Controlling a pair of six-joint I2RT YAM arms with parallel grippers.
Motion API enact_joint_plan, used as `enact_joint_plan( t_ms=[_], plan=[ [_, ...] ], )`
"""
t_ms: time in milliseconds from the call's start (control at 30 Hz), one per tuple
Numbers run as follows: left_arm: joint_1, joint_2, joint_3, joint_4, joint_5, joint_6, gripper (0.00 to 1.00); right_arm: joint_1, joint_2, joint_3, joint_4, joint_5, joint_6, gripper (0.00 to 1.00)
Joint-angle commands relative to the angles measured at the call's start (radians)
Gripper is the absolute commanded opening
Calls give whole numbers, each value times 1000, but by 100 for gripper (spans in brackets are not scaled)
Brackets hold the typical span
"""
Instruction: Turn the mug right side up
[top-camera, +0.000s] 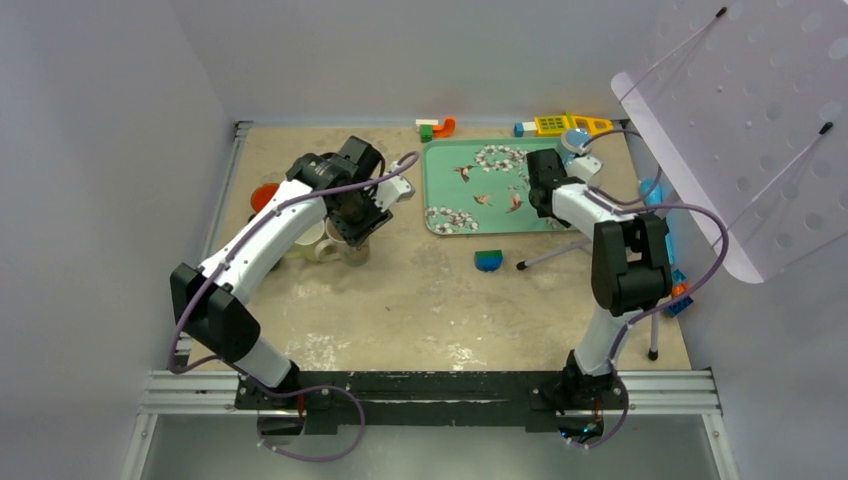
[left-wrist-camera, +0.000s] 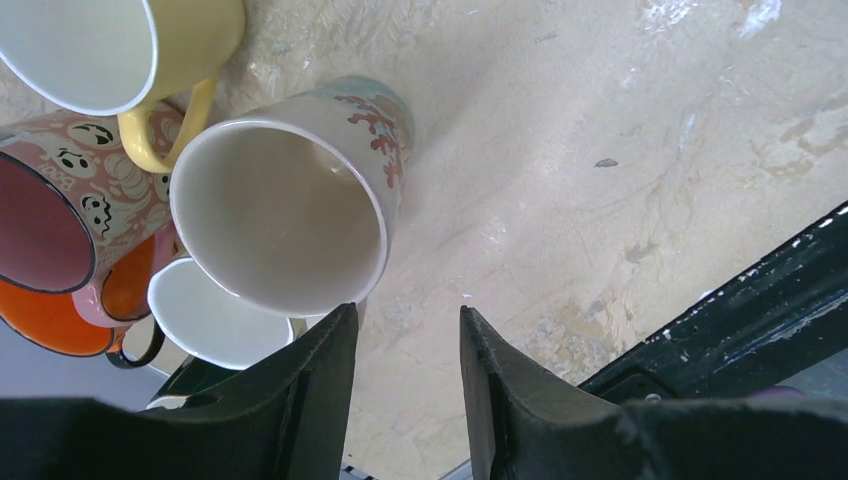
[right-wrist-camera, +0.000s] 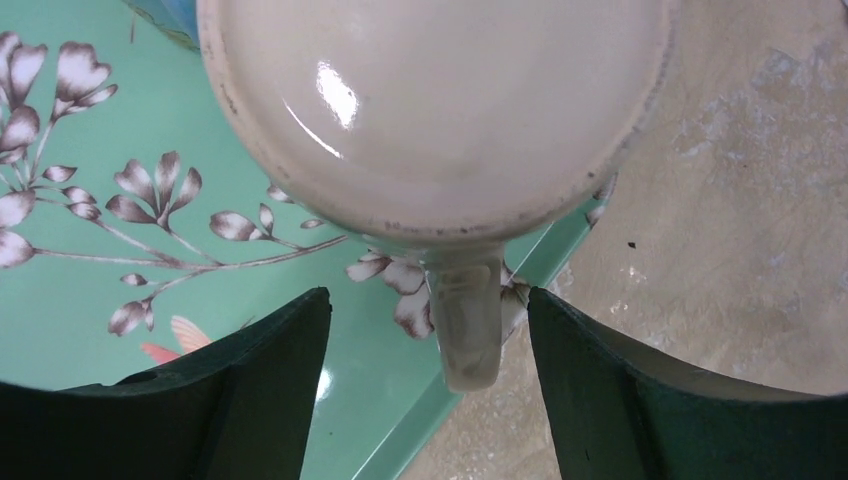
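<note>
A cream mug (right-wrist-camera: 440, 110) stands upside down, its glossy base facing up, on the right edge of the teal flowered tray (right-wrist-camera: 90, 330). Its handle (right-wrist-camera: 465, 320) points between the fingers of my right gripper (right-wrist-camera: 430, 300), which is open with a gap on each side of the handle. In the left wrist view, a cream mug with red print (left-wrist-camera: 280, 215) stands mouth up in a cluster of upright mugs. My left gripper (left-wrist-camera: 405, 312) is open just beside its rim, with only bare table between the fingers.
Around the printed mug are a yellow mug (left-wrist-camera: 110, 50), a pink ghost mug (left-wrist-camera: 60, 200), an orange one (left-wrist-camera: 50, 320) and a white one (left-wrist-camera: 210, 320). A blue-green block (top-camera: 488, 260) lies near the tray (top-camera: 450, 195). Toys (top-camera: 560, 124) line the back wall. A perforated white panel (top-camera: 740, 130) overhangs the right.
</note>
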Motion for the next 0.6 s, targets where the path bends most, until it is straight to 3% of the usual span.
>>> enact_joint_plan(
  t_ms=[0, 100, 233, 500, 567],
  plan=[
    [5, -55, 46, -16, 66, 18, 46, -12, 50, 68, 38, -44, 3, 71],
    [5, -76, 49, -26, 112, 19, 47, -12, 89, 106, 16, -56, -12, 58],
    [6, -96, 48, -40, 116, 22, 47, -12, 57, 67, 70, -51, -20, 30],
    [5, -147, 63, -63, 193, 20, 48, 16, -17, -2, 243, -146, -233, 1],
    [5, -162, 71, -68, 223, 14, 48, 50, -47, -7, 275, -153, -296, 0]
  ],
)
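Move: The upside-down cream mug stands about 5 cm ahead, 5 cm to the right and 2 cm below my right hand, its handle towards my open fingers. The blue mug stands roughly 9 cm beyond it and 2 cm further left; the green-blue block is some 16 cm left of my right hand, 12 cm back and 7 cm lower. From my left hand the cream mug is about 18 cm ahead, 52 cm right and 12 cm lower. I slip my right fingers about 3 cm forward and down around the cream mug's handle and close them until they pinch it. Then, keeping that pinch, I ease a good centimetre left and slightly up, turning some 10 degrees counter-clockwise. Meanwhile my empty left hand, fingers still part open, backs and rises about 4 cm away from the mug it has set down. ##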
